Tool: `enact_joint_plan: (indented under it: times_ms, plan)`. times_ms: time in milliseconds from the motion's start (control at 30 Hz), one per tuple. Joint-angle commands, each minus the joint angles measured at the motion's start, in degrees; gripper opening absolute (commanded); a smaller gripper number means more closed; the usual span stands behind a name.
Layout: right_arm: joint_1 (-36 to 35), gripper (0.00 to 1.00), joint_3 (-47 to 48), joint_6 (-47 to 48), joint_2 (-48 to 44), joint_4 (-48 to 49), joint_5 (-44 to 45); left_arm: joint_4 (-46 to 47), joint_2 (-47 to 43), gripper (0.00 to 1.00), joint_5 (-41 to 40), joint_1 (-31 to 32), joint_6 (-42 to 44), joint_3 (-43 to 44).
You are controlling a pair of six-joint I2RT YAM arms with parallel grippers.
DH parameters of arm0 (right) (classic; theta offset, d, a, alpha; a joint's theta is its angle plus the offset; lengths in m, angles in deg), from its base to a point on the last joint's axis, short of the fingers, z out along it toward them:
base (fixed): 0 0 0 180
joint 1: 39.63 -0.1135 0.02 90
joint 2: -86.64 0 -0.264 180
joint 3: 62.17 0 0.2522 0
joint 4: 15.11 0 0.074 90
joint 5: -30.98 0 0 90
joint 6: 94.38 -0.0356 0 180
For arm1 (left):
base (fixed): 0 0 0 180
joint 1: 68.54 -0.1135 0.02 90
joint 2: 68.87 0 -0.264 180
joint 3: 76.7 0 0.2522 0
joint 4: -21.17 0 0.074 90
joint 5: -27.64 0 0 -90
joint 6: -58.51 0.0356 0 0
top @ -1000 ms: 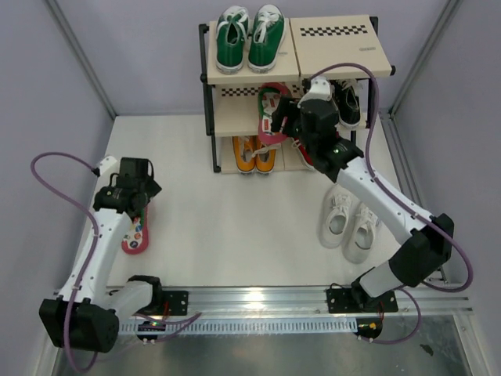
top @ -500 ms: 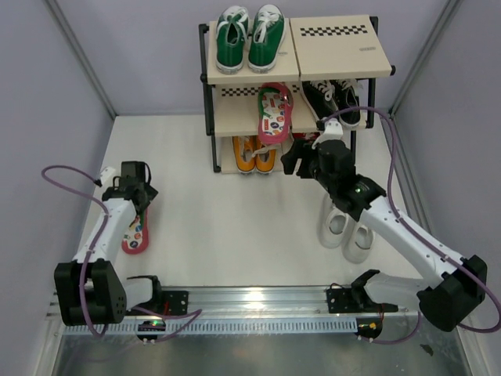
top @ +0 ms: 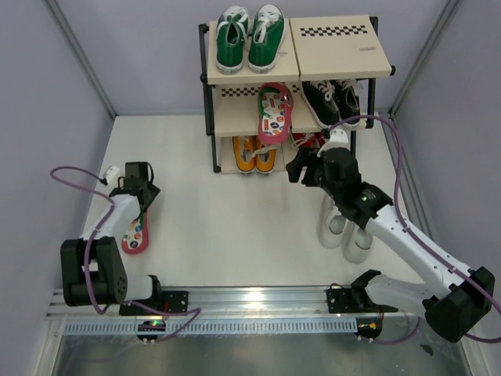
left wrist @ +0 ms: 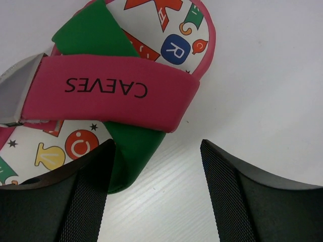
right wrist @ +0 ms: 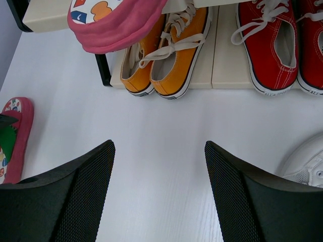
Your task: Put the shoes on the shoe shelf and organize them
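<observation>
One pink flip-flop (top: 134, 233) lies on the floor at the left. My left gripper (top: 139, 197) is down over its toe end. In the left wrist view its pink strap (left wrist: 108, 91) fills the upper left, and the green strap end touches my left finger (left wrist: 88, 191). The left gripper (left wrist: 156, 146) is open, with mostly bare floor in the gap. The other flip-flop (top: 274, 113) lies on the middle tier of the shoe shelf (top: 333, 47), its heel hanging over the edge. My right gripper (top: 301, 167) hangs open and empty before the shelf. Orange sneakers (top: 254, 154) sit on the bottom tier. White sneakers (top: 348, 227) stand on the floor.
Green sneakers (top: 249, 35) occupy the top tier's left half. Black sneakers (top: 335, 98) sit at the middle right and red sneakers (right wrist: 272, 45) at the bottom right. Grey walls enclose the white floor (top: 227, 211). My right arm passes above the white sneakers.
My right gripper has pulled back from the shelf, leaving a flip-flop on the middle tier. My left gripper has dropped onto the floor flip-flop and its jaws have narrowed.
</observation>
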Motion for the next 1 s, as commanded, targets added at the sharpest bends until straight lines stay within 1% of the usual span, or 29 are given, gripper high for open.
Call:
enact_joint_plan:
  times_ms: [0, 33, 67, 167, 200, 233, 300, 333, 433, 500, 567, 600, 633, 700, 800, 867, 933, 967]
  plan:
    - [-0.1, 0.77, 0.2, 0.2, -0.9, -0.3, 0.9, 5.1, 2.0, 0.71, -1.9, -0.6, 1.2, 0.8]
    - [-0.1, 0.77, 0.1, 0.2, -1.0, -0.5, 1.3, 5.7, 2.2, 0.70, -2.4, -0.9, 1.6, 1.0]
    - [-0.1, 0.77, 0.1, 0.2, -1.2, -0.5, 1.4, 6.0, 2.5, 0.61, -2.5, -1.2, 1.8, 1.2]
    - [-0.1, 0.77, -0.2, 0.4, -1.3, -0.5, 2.5, 7.0, 3.0, 0.39, -1.8, -3.0, 2.5, 1.5]
    - [-0.1, 0.77, -0.1, 0.4, -1.1, -0.6, 2.7, 7.2, 3.1, 0.35, -1.5, -3.3, 2.6, 1.9]
    - [-0.1, 0.77, 0.1, 0.4, -0.8, -0.6, 2.8, 7.2, 3.4, 0.21, -0.5, -3.9, 2.9, 2.2]
    - [-0.1, 0.77, 0.4, 0.2, -0.6, -1.0, 2.7, 7.0, 4.2, 0.05, 0.4, -4.1, 3.4, 2.9]
    - [-0.1, 0.77, 0.6, -0.1, -0.5, -1.0, 2.8, 6.7, 4.2, 0.00, 2.1, -4.1, 4.0, 3.2]
    - [-0.1, 0.77, 1.5, -1.2, -0.3, -2.8, 4.3, 5.1, 3.0, 0.00, 5.4, -4.1, 4.8, 4.6]
    - [-0.1, 0.77, 1.8, -1.8, -0.5, -3.8, 4.6, 2.8, 1.0, 0.00, 10.1, -4.1, 5.4, 5.4]
    - [-0.1, 0.77, 1.9, -2.8, -0.9, -4.3, 4.6, 1.6, -3.3, 0.00, 14.1, -4.0, 6.1, 5.9]
    - [-0.1, 0.77, 1.8, -3.1, -1.2, -4.8, 4.9, 0.6, -5.1, 0.00, 14.6, -3.9, 6.6, 5.9]
    - [-0.1, 0.77, 1.8, -3.5, -1.4, -5.0, 5.0, -0.2, -8.9, 0.00, 15.3, -2.8, 7.0, 6.0]
    - [-0.1, 0.77, 1.8, -4.3, -1.8, -5.6, 5.3, -1.4, -12.6, 0.00, 18.1, -1.6, 8.8, 6.0]
    - [0.0, 0.77, 1.9, -4.5, -1.7, -7.0, 6.3, -2.0, -19.4, 0.00, 21.1, 1.9, 9.8, 7.0]
    - [0.0, 0.77, 2.4, -4.5, -1.6, -7.5, 7.1, -3.6, -23.2, 0.00, 21.5, 6.0, 9.5, 8.9]
    - [0.0, 0.77, 2.5, -4.5, -2.0, -8.0, 7.3, -4.3, -24.8, 0.00, 21.2, 8.4, 8.7, 10.4]
    - [0.0, 0.77, 2.6, -4.8, -2.2, -8.0, 7.3, -4.1, -25.8, 0.00, 20.8, 11.0, 8.3, 12.0]
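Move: The pink sandal still on the table has its middle about 3 cm back and 2 cm left of the left gripper, some 2 cm below; its green strap edge sits beside the left finger. The foot of the shelf's left post is roughly 23 cm right and 11 cm ahead of this gripper, the orange shoes about 34 cm right and 14 cm ahead. From the right gripper the sandal lies some 49 cm left, 4 cm back and 20 cm lower. Ease the left gripper a centimetre down and 2 cm left against the sandal's right side, closing the fingers fully so they pinch the green strap. Then lift about 15 cm while swinging some 11 cm right towards the shelf, turning clockwise and tipping the fingers up by 20 to 25 degrees each. Let the open right gripper drift about 2 cm right and down. ##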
